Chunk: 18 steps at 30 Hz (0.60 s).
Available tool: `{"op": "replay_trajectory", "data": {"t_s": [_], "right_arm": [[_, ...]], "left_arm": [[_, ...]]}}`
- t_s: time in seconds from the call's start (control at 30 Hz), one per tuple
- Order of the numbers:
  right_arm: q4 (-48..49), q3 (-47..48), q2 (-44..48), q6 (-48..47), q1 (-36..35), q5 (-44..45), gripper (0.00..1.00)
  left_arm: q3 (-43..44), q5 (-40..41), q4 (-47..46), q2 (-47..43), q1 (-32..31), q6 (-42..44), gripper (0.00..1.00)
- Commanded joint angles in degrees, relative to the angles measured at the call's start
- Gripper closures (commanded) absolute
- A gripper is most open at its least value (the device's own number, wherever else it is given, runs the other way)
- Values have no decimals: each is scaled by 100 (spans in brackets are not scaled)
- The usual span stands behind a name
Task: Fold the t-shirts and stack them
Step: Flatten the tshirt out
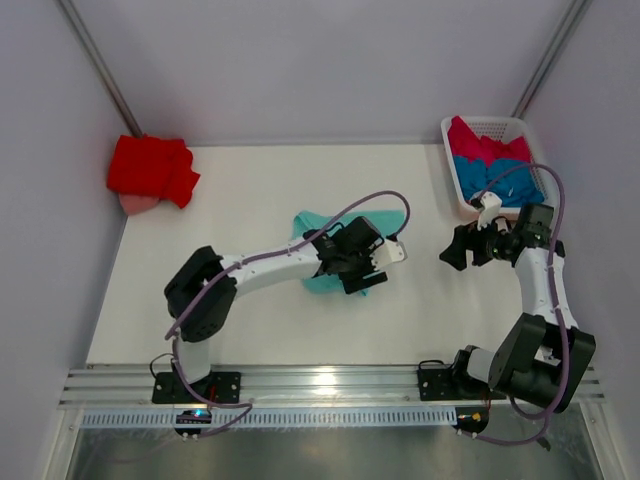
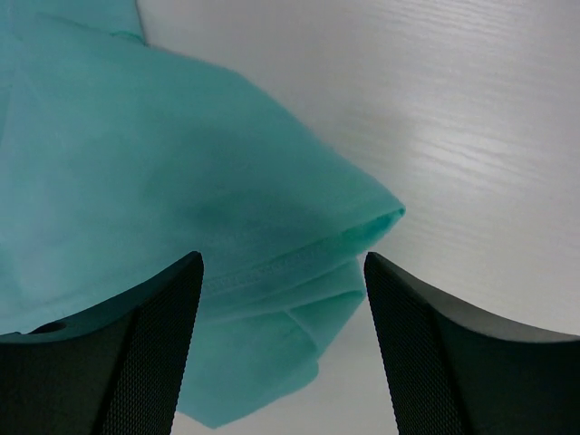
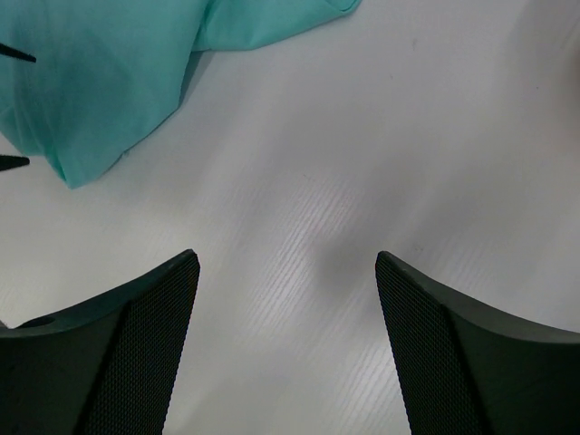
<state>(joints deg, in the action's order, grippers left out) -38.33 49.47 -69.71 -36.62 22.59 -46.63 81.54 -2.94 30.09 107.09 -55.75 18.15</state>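
A mint-teal t-shirt lies crumpled mid-table, mostly hidden under my left arm. In the left wrist view its hemmed folded edge lies between and below my open fingers. My left gripper hovers over the shirt's right part, open and empty. My right gripper is open and empty over bare table to the right of the shirt; the shirt shows at the upper left of its view. A bright red t-shirt lies folded at the far left. A blue t-shirt and a crimson-pink t-shirt lie in the basket.
A white slatted basket stands at the far right corner, just behind my right arm. Something pink peeks from under the red shirt. Grey walls close in the table on three sides.
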Motion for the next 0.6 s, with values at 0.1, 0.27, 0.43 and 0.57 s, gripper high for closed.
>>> {"op": "replay_trajectory", "data": {"t_s": [0.1, 0.27, 0.43, 0.57], "right_arm": [[1081, -51, -113, 761, -201, 330, 17], [1099, -96, -34, 726, -519, 612, 17], [1117, -87, -25, 823, -527, 515, 17], [1073, -96, -16, 771, -527, 471, 17]], "left_arm": [[-375, 1050, -1039, 567, -1130, 469, 25], [-296, 839, -926, 910, -1360, 356, 26], [-209, 979, -926, 1042, -1377, 505, 26], [-182, 1374, -987, 1025, -1378, 672, 27]]}}
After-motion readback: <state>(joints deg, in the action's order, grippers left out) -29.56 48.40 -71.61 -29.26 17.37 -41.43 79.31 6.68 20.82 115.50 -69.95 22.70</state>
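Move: The t-shirt's near right hem corner lies about 3 cm back, 2 cm to the right and some 7 cm below the open left hand. From that corner, the near left hem corner is roughly 11 cm to the left and 1 cm farther out, and the right sleeve end about 16 cm farther out and 8 cm to the right. From the right hand, the near right hem corner lies some 18 cm left, 7 cm back and 12 cm down. Around the t-shirt's near right hem corner, the left hand sweeps back, down and right, about 6 cm each way, ending low over bare table just beyond the corner on its near right side. It eases forward about 1 cm at the end, having turned some 15 degrees clockwise with fingers staying open. The right hand, also open, drifts about 2 cm forward. ##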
